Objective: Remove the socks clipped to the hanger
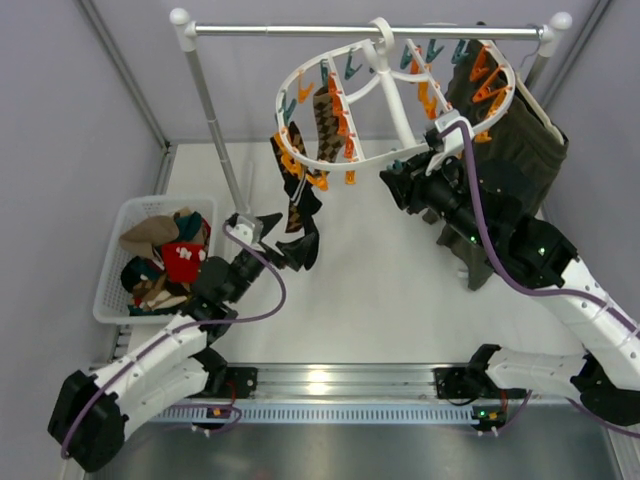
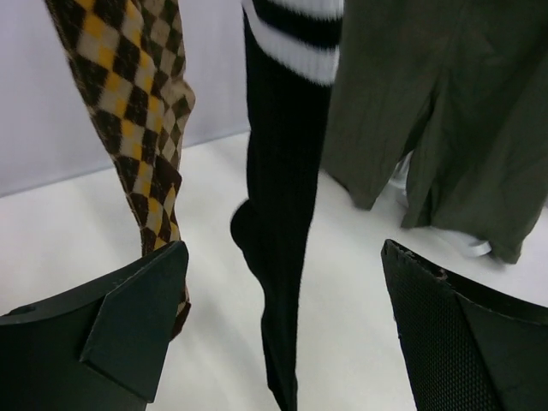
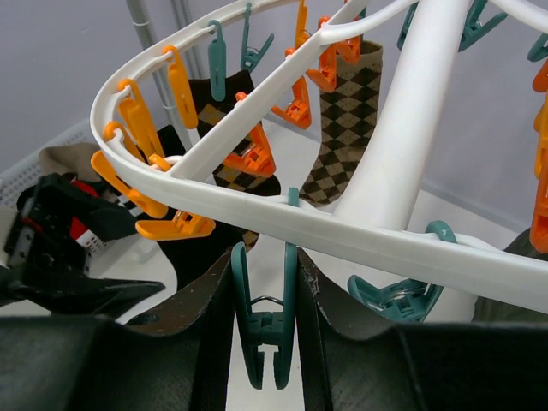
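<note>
The round white hanger (image 1: 392,95) hangs tilted from the rail, ringed with orange and teal clips. Clipped socks dangle at its left: a brown argyle sock (image 1: 328,125) and a black sock (image 1: 303,232). In the left wrist view the black sock (image 2: 287,214) with white stripes hangs between my wide open fingers (image 2: 128,334), and an argyle sock (image 2: 137,111) brushes the left one. My left gripper (image 1: 285,245) is open around the black sock's lower end. My right gripper (image 3: 265,257) is shut on a teal clip (image 3: 265,330) under the hanger rim (image 3: 360,244).
A white basket (image 1: 112,270) at the left holds several loose socks. Dark green shorts (image 1: 520,150) hang behind my right arm at the back right. The steel rail (image 1: 360,31) and its slanted post (image 1: 215,125) stand at the back.
</note>
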Tool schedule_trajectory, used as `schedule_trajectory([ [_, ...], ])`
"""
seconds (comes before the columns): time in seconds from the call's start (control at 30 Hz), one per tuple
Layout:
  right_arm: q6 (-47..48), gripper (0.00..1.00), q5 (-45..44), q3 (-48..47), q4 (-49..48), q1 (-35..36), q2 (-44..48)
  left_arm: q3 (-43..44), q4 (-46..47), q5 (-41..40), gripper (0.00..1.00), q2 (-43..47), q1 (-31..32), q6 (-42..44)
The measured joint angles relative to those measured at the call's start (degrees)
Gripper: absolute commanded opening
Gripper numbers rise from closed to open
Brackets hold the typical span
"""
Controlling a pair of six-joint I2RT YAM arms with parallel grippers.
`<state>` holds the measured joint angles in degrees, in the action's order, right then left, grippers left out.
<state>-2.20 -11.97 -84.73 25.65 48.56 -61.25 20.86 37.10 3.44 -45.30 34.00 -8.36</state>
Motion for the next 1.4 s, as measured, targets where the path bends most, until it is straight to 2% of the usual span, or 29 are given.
schedule_trajectory([
  [0.03,-0.04,0.28,0.11,0.00,-0.02,0.00,-0.02,0.02,1.77,-0.24,0.95,-2.16,0.44,0.74],
  [0.13,-0.50,0.29,0.72,0.00,-0.33,0.00,-0.07,0.04,4.55,-1.92,0.78,-9.16,1.22,2.16],
  [0.17,-0.59,0.29,0.92,0.00,-0.52,0.00,-0.07,0.07,5.35,-2.67,0.71,-10.73,1.31,2.51],
  [0.2,-0.76,0.30,1.16,0.00,-0.76,0.00,-0.07,0.15,6.25,-3.65,0.59,-12.66,1.33,2.78],
  [0.27,-1.05,0.32,1.62,0.00,-0.90,0.00,-0.07,0.81,7.96,-5.53,0.46,-16.13,1.31,3.37],
  [0.3,-1.20,0.33,1.88,0.00,-0.90,0.00,-0.04,1.31,8.81,-6.47,0.32,-17.77,1.31,3.58],
  [0.4,-1.88,0.36,2.91,0.02,-0.90,0.00,0.02,3.54,10.29,-8.48,0.19,-21.75,1.31,4.13],
  [0.43,-2.08,0.37,3.17,0.15,-1.05,0.00,0.13,4.35,10.75,-8.98,0.05,-22.71,1.31,4.26],
  [0.47,-2.16,0.40,3.37,0.57,-1.33,0.00,0.42,5.09,11.17,-9.22,0.00,-23.45,1.31,4.17],
  [0.57,-2.91,0.70,4.66,1.97,-1.09,0.00,1.55,6.25,12.17,-9.97,0.00,-24.24,1.40,4.66],
  [0.6,-3.23,0.88,4.96,2.27,-0.98,0.00,1.88,6.32,12.55,-10.36,0.00,-24.22,1.49,4.66],
  [0.63,-3.54,0.97,5.38,2.36,-0.72,0.00,2.05,6.32,12.83,-10.69,0.00,-24.20,1.66,4.68],
  [0.67,-3.69,0.99,5.92,2.58,-0.68,0.00,2.40,6.32,12.94,-11.21,0.00,-24.20,2.01,4.76],
  [0.93,-5.84,0.99,13.68,2.60,1.31,0.00,6.54,6.32,13.03,-19.06,0.00,-21.46,9.94,7.78],
  [1.1,-7.89,0.99,19.80,1.22,2.91,0.00,8.70,6.51,13.75,-28.44,0.00,-19.89,21.27,13.07],
  [1.27,-9.03,0.99,24.83,-6.21,5.62,0.02,4.50,10.36,13.88,-36.57,0.00,-22.43,31.36,19.26],
  [1.4,-9.42,0.99,25.79,-10.86,7.52,0.48,-0.04,15.28,14.12,-40.83,0.00,-26.25,36.48,23.87],
])
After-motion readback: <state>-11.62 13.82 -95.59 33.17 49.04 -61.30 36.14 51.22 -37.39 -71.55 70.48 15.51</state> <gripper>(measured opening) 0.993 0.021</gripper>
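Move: The foot of the black striped sock hangs about 6 cm ahead of the left hand, 3 cm to its right and some 4 cm lower; its orange clip on the hanger is roughly 9 cm ahead, 5 cm right and 17 cm above the left hand. The yellow-and-black argyle sock is about 13 cm ahead, straight out, 6 cm higher. From the right hand, that orange clip lies 13 cm left, 2 cm back and slightly lower. Reach the left gripper forward about 7 cm with a dip, shutting it on the foot of the black sock, then draw the pinched fabric back some 10 cm, to the right and up, away from the basket. Meanwhile open the right fingers to let go of the teal clip, back off about 9 cm, then rise and ease left, turning some 25 degrees counter-clockwise. ##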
